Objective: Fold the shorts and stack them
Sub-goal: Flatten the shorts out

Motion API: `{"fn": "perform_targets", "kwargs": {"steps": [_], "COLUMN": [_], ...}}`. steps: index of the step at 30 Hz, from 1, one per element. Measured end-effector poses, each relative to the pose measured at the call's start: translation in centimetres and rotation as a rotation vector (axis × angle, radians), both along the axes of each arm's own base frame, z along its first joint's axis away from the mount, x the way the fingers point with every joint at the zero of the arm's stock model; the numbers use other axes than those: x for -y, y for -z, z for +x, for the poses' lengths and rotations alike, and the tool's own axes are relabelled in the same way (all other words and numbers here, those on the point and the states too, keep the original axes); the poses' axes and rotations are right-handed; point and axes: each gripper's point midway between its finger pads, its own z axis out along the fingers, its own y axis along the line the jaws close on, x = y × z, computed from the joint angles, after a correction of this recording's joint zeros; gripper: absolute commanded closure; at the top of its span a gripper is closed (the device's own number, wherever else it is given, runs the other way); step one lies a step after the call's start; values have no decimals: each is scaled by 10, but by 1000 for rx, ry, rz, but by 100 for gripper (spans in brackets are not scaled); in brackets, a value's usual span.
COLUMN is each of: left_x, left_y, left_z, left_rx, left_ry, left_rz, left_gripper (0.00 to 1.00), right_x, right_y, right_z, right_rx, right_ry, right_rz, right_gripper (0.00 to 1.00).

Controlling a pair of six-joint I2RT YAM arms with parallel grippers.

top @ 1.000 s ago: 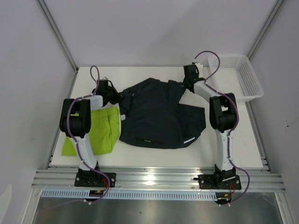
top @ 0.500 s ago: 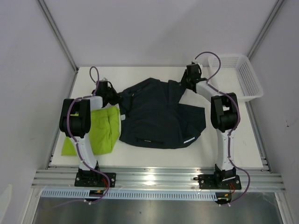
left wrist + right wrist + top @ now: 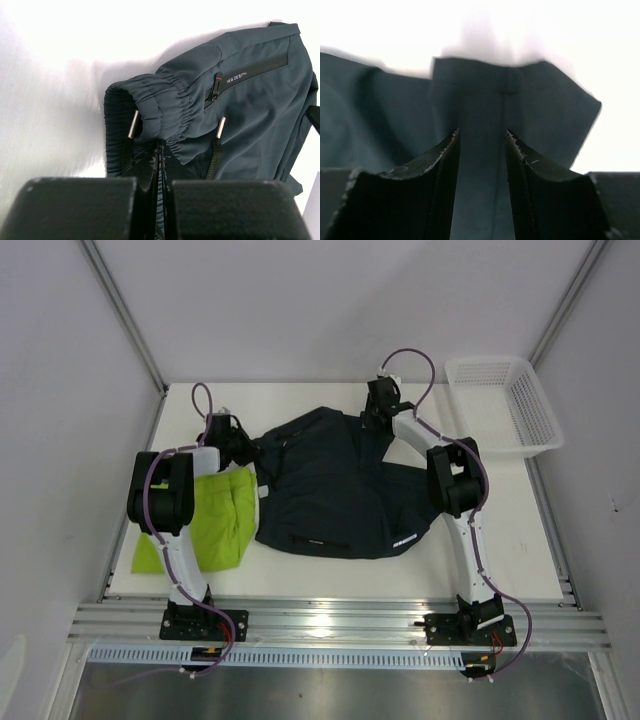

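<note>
The dark navy-teal shorts lie spread over the middle of the table, with a zip pocket and drawcords showing in the left wrist view. My left gripper is shut on their elastic waistband at the left edge. My right gripper hovers open over the far right corner of the same shorts, with fabric lying below its spread fingers. The lime green shorts lie folded at the left, partly under my left arm.
A white mesh basket stands at the far right corner. The table's bare top shows to the right of the dark shorts. Walls and metal rails close in the sides.
My right gripper has opened, let go of the dark shorts' corner and shifted left along the far edge. The left gripper has kept its hold.
</note>
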Motion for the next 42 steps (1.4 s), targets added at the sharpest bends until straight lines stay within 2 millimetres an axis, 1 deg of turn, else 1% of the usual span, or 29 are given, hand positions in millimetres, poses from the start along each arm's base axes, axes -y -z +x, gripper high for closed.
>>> {"fn": "perform_targets", "kwargs": {"steps": [4,12,16,17,20,21,23,25,26,28,32,34,37,39,42], "left_x": [0,0,0,0,0,0,0,0,0,0,0,0,-4,-8,-11], "left_y": [0,1,0,0,0,0,0,0,0,0,0,1,4,9,12], "left_z": [0,-1,0,0,0,0,0,0,0,0,0,0,0,0,2], "left_rx": [2,0,2,2,2,2,2,2,2,2,1,0,-9,-21,-29], "left_ry": [0,1,2,2,2,1,1,1,1,2,1,-2,-14,-27,-39], "left_rz": [0,-2,-2,-2,-2,-2,-2,-2,-2,-2,-3,-7,-16,-18,-22], "left_gripper": [100,100,100,100,100,100,100,100,100,100,100,100,100,100,100], "right_x": [6,14,14,14,16,17,17,19,19,21,25,34,53,76,101], "right_y": [10,12,17,18,20,21,21,21,22,22,20,21,20,18,15], "right_z": [-7,-11,-11,-11,-10,-10,-8,-7,-7,-6,-11,-17,-28,-35,-37], "right_rx": [-24,-31,-51,-55,-64,-68,-69,-71,-66,-51,-34,-36,-42,-45,-36], "right_ry": [20,41,42,41,41,41,41,43,46,55,69,80,107,140,174], "right_rz": [-67,-137,-149,-151,-151,-151,-142,-136,-133,-122,-85,-38,52,129,230], "right_gripper": [56,55,57,59,71,80,88,98,100,100,100,100,100,100,100]}}
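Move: The free edge of the dark shorts' far leg, its hem, lies just under the open right gripper, about 2 cm to the right, 1 cm back and 3 cm below. From there the white basket stands some 33 cm to the right and 6 cm farther out, and the white logo on the near leg is roughly 28 cm back and 6 cm right. From the left gripper, still shut on the waistband, the hem is about 28 cm right and 6 cm ahead. Lower the right gripper about 2 cm onto the hem, easing slightly right and dipping its left side, and shut the fingers to pinch the cloth. Then pull to the robot's right, some 8 cm and a little back, low over the table, rolling the left side up about 20 degrees. Keep the left gripper closed and nearly still, letting it sink and shift right a centimetre only under the pull. ##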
